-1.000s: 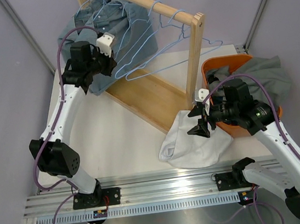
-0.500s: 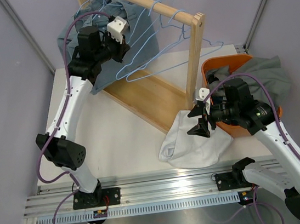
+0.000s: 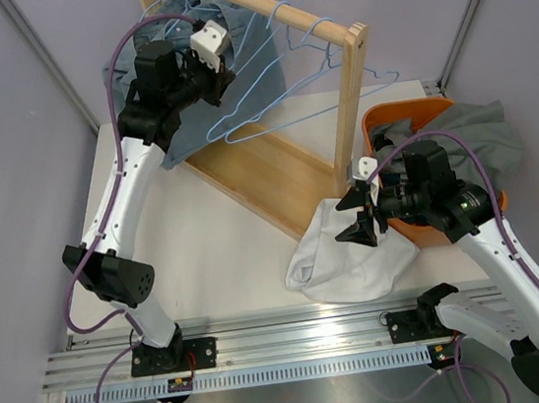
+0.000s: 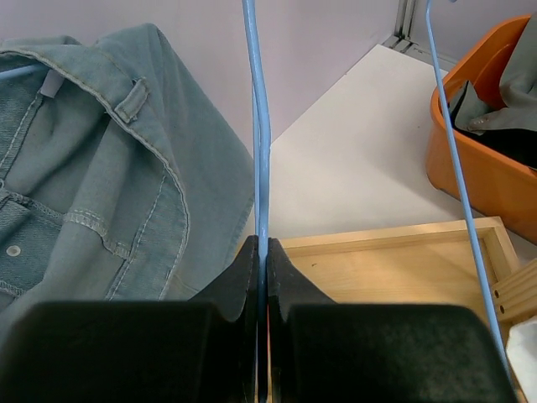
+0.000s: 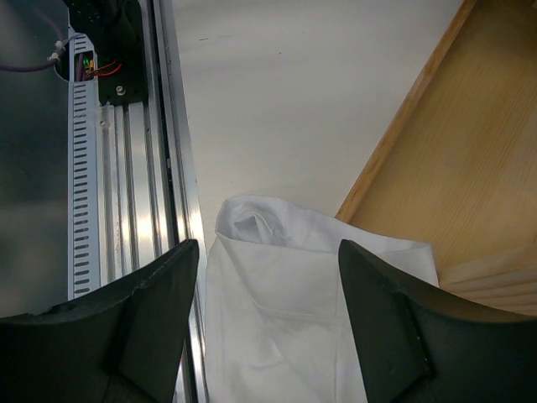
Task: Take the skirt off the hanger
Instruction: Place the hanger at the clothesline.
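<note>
A white garment, apparently the skirt (image 3: 346,251), lies crumpled on the table off any hanger, by the rack's near corner. My right gripper (image 3: 356,218) hovers high above it, open, with the cloth (image 5: 294,319) showing between the fingers (image 5: 159,311). My left gripper (image 3: 220,67) is up at the rack, shut on the thin wire of a bare blue hanger (image 4: 262,151). The wire runs straight up from between the pads (image 4: 239,277).
A wooden rack has a rail (image 3: 263,3), a post (image 3: 351,101) and a base board (image 3: 266,177). It carries several blue wire hangers (image 3: 269,122) and a denim garment (image 4: 84,168). An orange bin (image 3: 376,138) with grey clothes (image 3: 484,133) stands at the right. A metal rail (image 5: 126,210) runs along the table's near edge.
My left arm has risen and moved right along the rack with the blue hanger still pinched, and the hangers have swung. The right arm and the white garment have not moved.
</note>
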{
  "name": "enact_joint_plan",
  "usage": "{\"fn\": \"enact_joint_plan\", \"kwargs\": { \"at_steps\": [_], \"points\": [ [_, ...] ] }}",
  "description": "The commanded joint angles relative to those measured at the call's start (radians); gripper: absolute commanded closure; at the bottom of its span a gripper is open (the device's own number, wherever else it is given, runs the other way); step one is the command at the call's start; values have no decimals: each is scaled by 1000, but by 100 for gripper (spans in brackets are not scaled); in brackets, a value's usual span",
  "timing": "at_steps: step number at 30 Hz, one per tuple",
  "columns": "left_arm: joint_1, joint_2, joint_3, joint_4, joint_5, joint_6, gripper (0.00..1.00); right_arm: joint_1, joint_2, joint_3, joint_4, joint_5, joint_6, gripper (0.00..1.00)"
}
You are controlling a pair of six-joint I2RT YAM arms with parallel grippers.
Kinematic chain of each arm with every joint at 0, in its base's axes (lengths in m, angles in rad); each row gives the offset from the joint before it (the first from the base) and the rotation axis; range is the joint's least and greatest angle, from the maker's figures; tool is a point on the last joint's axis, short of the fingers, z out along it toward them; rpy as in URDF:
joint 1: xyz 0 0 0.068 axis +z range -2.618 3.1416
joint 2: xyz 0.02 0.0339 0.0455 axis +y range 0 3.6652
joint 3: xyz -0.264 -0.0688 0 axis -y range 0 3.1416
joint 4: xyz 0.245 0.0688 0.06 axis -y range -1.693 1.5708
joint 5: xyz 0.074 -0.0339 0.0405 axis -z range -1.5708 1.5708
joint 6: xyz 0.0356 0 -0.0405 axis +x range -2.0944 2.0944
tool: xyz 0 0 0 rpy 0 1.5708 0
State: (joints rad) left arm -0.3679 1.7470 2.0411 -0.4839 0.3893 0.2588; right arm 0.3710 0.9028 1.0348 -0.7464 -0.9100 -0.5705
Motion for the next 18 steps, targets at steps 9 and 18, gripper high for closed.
{"fn": "enact_joint_plan", "kwargs": {
  "at_steps": [9, 18],
  "points": [
    [-5, -193, -176, 62, -24, 46, 100, -7, 5, 22, -97, 6, -189, 25],
    [-5, -314, -343, 112, 23, 53, 100, -9, 25, 22, -137, 17, -230, 25]
  ]
}}
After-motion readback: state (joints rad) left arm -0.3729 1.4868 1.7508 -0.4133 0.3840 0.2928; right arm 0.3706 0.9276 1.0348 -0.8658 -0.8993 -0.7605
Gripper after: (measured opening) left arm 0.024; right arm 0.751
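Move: The left hand holds the bare hanger; the stretch of clothesline rail it is meant for lies about 11 cm ahead, 9 cm to the right and 6 cm above. The denim garment hangs some 10 cm ahead, 4 cm left and 10 cm lower; the empty hangers are about 3 cm ahead, 13 cm right and 4 cm lower. From the right hand that rail stretch is roughly 39 cm ahead, 14 cm left and 21 cm up. Left hand draws the pinched hanger about 6 cm back, slightly left, hook towards rail; right sinks 2 cm. ##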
